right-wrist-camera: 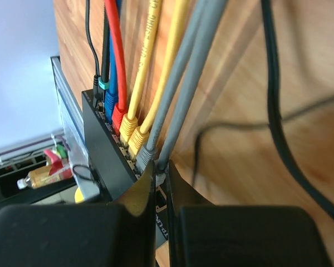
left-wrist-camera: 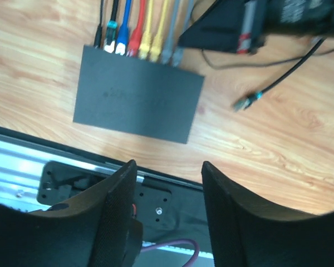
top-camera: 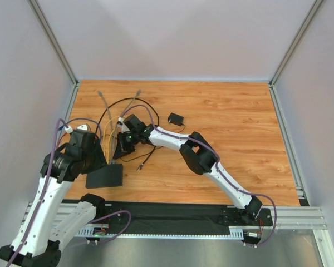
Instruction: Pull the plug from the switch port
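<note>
The switch port is a flat black box at the table's near left edge. A row of coloured plugs sits in its far edge: black, blue, red, two yellow, two grey. My right gripper reaches in from the far side and is shut on the outermost grey plug, which still sits at the socket row. My left gripper hovers above the switch's near left side, open, with nothing between its fingers.
The cables fan out from the switch toward the back. A loose black cable with a plug end lies right of the switch. A small black adapter block sits mid-table. The black base rail runs along the near edge.
</note>
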Robot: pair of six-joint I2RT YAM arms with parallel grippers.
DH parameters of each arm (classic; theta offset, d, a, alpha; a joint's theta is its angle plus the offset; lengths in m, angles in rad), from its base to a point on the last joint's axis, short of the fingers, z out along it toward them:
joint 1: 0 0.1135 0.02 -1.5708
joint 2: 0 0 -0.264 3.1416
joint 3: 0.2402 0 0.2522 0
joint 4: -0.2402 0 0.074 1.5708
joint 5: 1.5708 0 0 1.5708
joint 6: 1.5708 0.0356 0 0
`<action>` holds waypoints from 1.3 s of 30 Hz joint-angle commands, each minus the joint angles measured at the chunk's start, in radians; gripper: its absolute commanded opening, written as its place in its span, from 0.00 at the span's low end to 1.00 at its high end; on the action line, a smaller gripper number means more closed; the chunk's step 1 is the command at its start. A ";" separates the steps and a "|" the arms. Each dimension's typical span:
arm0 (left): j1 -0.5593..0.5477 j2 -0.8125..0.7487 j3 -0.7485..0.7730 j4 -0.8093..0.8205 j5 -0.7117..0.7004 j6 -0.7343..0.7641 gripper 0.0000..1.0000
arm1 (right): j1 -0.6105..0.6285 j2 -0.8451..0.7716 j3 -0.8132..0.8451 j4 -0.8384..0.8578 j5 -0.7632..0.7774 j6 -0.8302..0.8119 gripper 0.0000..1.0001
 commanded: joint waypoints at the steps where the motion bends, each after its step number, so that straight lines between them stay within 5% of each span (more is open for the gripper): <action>1: 0.000 0.051 -0.045 0.046 0.078 -0.057 0.57 | -0.026 -0.101 -0.093 -0.020 -0.101 -0.080 0.03; 8: 0.052 0.134 -0.116 0.059 0.075 -0.106 0.43 | -0.034 -0.187 -0.221 0.044 -0.144 -0.116 0.36; 18: 0.161 0.210 -0.267 0.185 0.210 -0.115 0.00 | -0.034 -0.284 -0.447 0.160 -0.202 -0.064 0.43; 32: 0.228 0.322 -0.343 0.227 0.204 -0.152 0.00 | 0.000 -0.298 -0.604 0.576 -0.331 0.234 0.40; 39: 0.231 0.306 -0.297 0.184 0.147 -0.187 0.00 | -0.034 -0.322 -0.405 0.126 -0.189 -0.131 0.41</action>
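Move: The outer grey plug, still seated in the switch, is already between the right hand's closed fingers. From there the switch's middle lies about 6 cm back and 4 cm left, and the yellow plugs some 3 cm left, level with the grey one; the loose black plug lies 9 cm right and 3 cm back. For the left hand the switch's middle is about 4 cm ahead, 3 cm left and 18 cm below, and the grey plug 9 cm ahead and 1 cm right. The grey plug is let go: the right fingers open part-way as the hand draws about 4 cm right, then the hand swings back some 7 cm, drifting farther right, to just off the switch's right-hand side. Over the switch's front right part the left hand sinks about 13 cm, shutting its fingers and tipping them nearly straight down; contact with the top can't be made out. ##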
